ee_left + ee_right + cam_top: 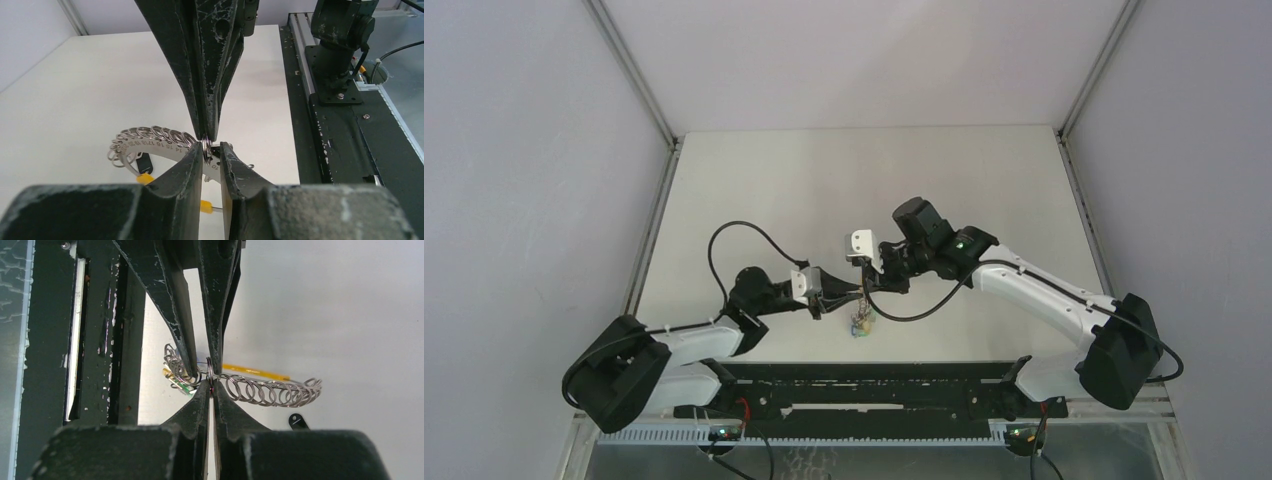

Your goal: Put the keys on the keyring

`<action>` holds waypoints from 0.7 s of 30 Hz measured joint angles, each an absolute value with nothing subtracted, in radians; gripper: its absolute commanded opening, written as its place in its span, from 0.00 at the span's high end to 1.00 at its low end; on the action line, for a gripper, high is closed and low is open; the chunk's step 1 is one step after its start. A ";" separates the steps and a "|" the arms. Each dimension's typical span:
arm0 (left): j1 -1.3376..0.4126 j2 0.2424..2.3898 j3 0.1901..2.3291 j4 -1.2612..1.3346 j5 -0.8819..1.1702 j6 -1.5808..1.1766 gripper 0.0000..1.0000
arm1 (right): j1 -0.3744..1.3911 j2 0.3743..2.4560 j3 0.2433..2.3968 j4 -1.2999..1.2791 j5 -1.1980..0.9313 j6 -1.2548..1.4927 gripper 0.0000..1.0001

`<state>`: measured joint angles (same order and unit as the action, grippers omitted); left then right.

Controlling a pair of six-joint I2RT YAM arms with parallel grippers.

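Note:
The keyring [150,137], a curved silvery band carrying a row of small rings, hangs in mid-air between both grippers over the table's near middle. My left gripper [211,150] is closing on the band. My right gripper [211,382] is shut on one small ring [206,145] right beside the left fingertips. In the right wrist view the keyring [270,391] trails off to the right. Keys dangle below it: a black tag [144,161], yellow heads [145,178], a yellow key [255,371], and green and yellow pieces [180,382]. From above they show as a small coloured bunch [860,323].
A black rail [864,385] runs along the table's near edge, just in front of the hanging keys. The right arm's base [340,30] stands on it. White enclosure walls and metal posts [639,80] border the white table [864,180].

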<state>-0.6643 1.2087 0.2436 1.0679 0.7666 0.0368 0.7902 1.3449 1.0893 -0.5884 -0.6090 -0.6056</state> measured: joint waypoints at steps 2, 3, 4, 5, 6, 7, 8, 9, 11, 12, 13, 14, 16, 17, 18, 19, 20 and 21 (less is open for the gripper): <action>-0.664 1.215 0.249 1.066 0.769 0.036 0.82 | 0.795 1.346 1.089 -0.588 -0.609 -0.608 1.00; -0.664 1.219 0.251 1.066 0.771 0.036 0.84 | 0.797 1.347 1.089 -0.589 -0.609 -0.610 1.00; -0.664 1.222 0.253 1.066 0.772 0.036 0.88 | 0.799 1.348 1.090 -0.589 -0.609 -0.612 1.00; -0.664 1.224 0.253 1.066 0.773 0.036 0.92 | 0.801 1.351 1.090 -0.590 -0.608 -0.615 1.00; -0.664 1.225 0.253 1.063 0.775 0.035 0.96 | 0.802 1.353 1.091 -0.591 -0.607 -0.616 1.00; -0.664 1.226 0.253 1.060 0.775 0.035 0.99 | 0.804 1.357 1.093 -0.597 -0.606 -0.618 1.00; -0.664 1.227 0.253 1.056 0.777 0.034 1.00 | 0.805 1.360 1.095 -0.599 -0.604 -0.620 1.00; -0.664 1.227 0.253 1.055 0.777 0.034 1.00 | 0.807 1.363 1.097 -0.604 -0.603 -0.622 1.00; -0.662 1.229 0.253 1.053 0.780 0.035 1.00 | 0.810 1.369 1.103 -0.609 -0.596 -0.625 1.00; -0.661 1.229 0.253 1.053 0.779 0.035 1.00 | 0.810 1.369 1.105 -0.611 -0.594 -0.624 1.00; -0.661 1.229 0.253 1.053 0.779 0.036 1.00 | 0.810 1.369 1.105 -0.611 -0.593 -0.622 1.00; -0.661 1.228 0.253 1.053 0.778 0.036 1.00 | 0.810 1.369 1.105 -0.611 -0.593 -0.620 0.96; -0.661 1.225 0.253 1.053 0.769 0.036 1.00 | 0.802 1.368 1.105 -0.611 -0.596 -0.608 0.86; -0.661 1.222 0.253 1.054 0.765 0.036 1.00 | 0.794 1.365 1.105 -0.608 -0.604 -0.598 0.82; -0.662 1.219 0.252 1.057 0.759 0.036 1.00 | 0.789 1.359 1.105 -0.604 -0.610 -0.583 0.80; -0.661 1.216 0.250 1.065 0.750 0.036 1.00 | 0.783 1.349 1.105 -0.598 -0.617 -0.568 0.78; -0.661 1.213 0.249 1.077 0.739 0.036 1.00 | 0.777 1.338 1.105 -0.590 -0.624 -0.555 0.76; -0.661 1.211 0.246 1.090 0.731 0.035 1.00 | 0.769 1.322 1.101 -0.574 -0.635 -0.537 0.75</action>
<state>-0.6613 1.2114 0.2459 1.0901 0.7311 0.0349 0.7689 1.3220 1.1011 -0.5739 -0.6346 -0.5369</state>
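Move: The small ring to be handed over stands upright in the still-shut right fingertips, right at that hand's point. It also sits between the parted left fingertips, about 1 cm to the left hand's right. From the left hand, the keyring coil arches about 4 cm ahead, 1 cm right and 1 cm lower, the coloured keys hang about 6 cm back and 4 cm lower, and the black fob lies on the table roughly 10 cm ahead, 12 cm right and 12 cm down. The left fingers, already straddling the small ring, close and pinch it from the robot's left while the right fingers still grip it, both hands sinking about half a centimetre. Once the left has its hold, the right fingers part about a fifth of their range and the right hand turns upward to rise some 1.5 cm, coming free of the ring, while the left keeps its pinch and lifts about 1 cm, easing slightly forward. ##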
